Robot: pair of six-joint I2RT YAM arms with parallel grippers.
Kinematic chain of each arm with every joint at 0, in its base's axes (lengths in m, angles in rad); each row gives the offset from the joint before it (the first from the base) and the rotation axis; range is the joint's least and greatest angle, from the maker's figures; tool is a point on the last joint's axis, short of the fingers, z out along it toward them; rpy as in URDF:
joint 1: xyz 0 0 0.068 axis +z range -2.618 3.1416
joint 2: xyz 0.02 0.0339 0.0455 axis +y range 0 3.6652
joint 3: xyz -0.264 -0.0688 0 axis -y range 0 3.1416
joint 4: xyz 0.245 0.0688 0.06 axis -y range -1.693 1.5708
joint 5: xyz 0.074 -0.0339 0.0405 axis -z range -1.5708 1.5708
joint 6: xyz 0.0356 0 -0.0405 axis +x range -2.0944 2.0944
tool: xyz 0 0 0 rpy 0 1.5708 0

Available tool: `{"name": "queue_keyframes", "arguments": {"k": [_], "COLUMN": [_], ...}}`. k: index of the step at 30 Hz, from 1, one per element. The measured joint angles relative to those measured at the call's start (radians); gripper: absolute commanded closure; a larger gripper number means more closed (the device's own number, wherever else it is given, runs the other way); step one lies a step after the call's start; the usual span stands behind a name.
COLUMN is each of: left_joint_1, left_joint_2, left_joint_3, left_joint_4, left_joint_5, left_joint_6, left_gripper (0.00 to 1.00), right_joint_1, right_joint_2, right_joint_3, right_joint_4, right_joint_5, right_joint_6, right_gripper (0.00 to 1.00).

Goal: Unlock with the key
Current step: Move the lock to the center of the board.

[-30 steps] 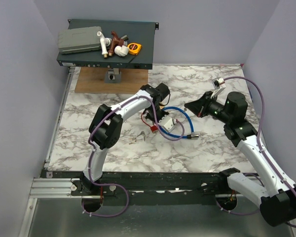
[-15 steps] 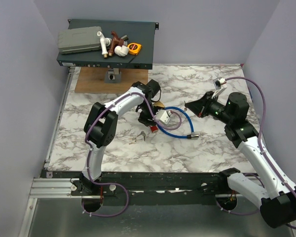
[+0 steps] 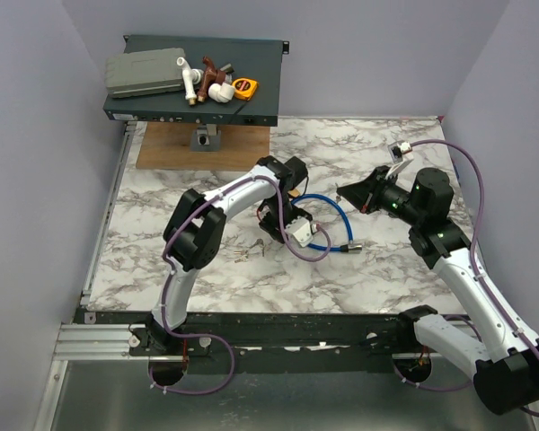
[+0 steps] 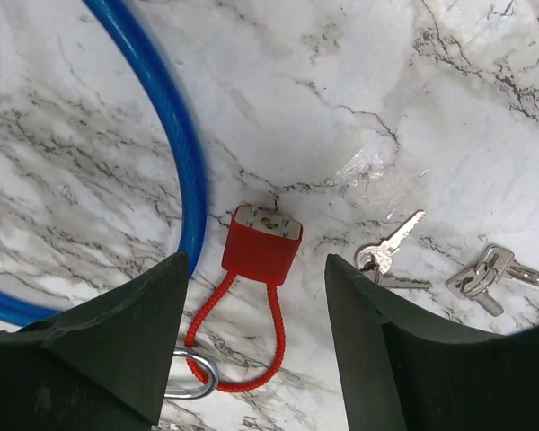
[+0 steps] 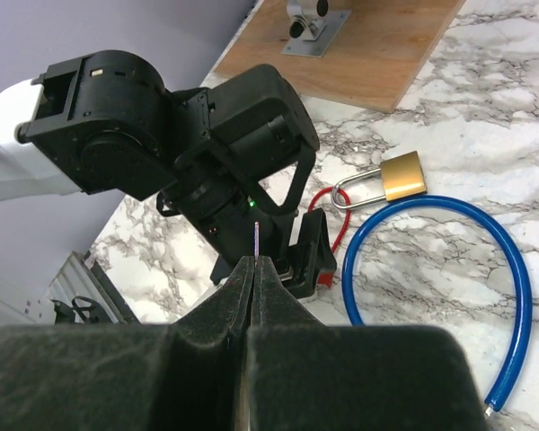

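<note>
My right gripper (image 5: pixel 254 262) is shut, and a thin metal sliver, the key (image 5: pixel 254 241) seen edge-on, sticks out past its tips. It hovers right of the locks (image 3: pixel 341 191). My left gripper (image 4: pixel 256 292) hangs open just above a small red lock (image 4: pixel 262 247). The lock's red cord loop (image 4: pixel 278 346) passes through the silver shackle of a brass padlock (image 5: pixel 402 175). A blue cable lock (image 4: pixel 184 153) curves beside them. In the top view the left gripper (image 3: pixel 283 220) covers the red lock.
Two bunches of loose silver keys (image 4: pixel 391 251) (image 4: pixel 485 274) lie left of the red lock. A wooden board with a metal fitting (image 3: pixel 202 144) sits at the back left. A dark rack (image 3: pixel 198 81) above it carries several parts.
My left gripper has gone from shut to open. Its arm swung left and then came back right over the red lock. The right arm has held still.
</note>
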Motion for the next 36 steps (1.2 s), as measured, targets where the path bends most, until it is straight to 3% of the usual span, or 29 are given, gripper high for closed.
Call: {"name": "queue_keyframes", "arguments": {"k": [24,36], "left_joint_1": [-0.027,-0.063], "left_joint_2": [0.105,0.124], "left_joint_3": [0.084,0.107], "left_joint_4": [-0.091,-0.151], "left_joint_5": [-0.133,-0.155], "left_joint_6": [0.193,0.211], "left_gripper": [0.48,0.72], "right_joint_1": [0.0,0.0], "right_joint_2": [0.0,-0.016], "right_joint_3": [0.015,0.039], "right_joint_4": [-0.044,-0.081], "right_joint_5": [0.023,0.045], "right_joint_6": [-0.014,-0.033], "right_gripper": [0.99,0.99]}}
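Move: The red lock lies about 3 cm below the left fingertips, some 1 cm back and 1 cm left. From that hand the nearer keys are roughly 4 cm left and 5 cm back, the farther keys 8 cm left and 8 cm back, and the brass padlock about 9 cm ahead and 4 cm right. From the waiting right hand the red lock is some 16 cm left, level ahead, and 25 cm down. The left hand sinks about 2.5 cm astride the red lock, turns roughly 15 degrees clockwise and closes on its sides. ##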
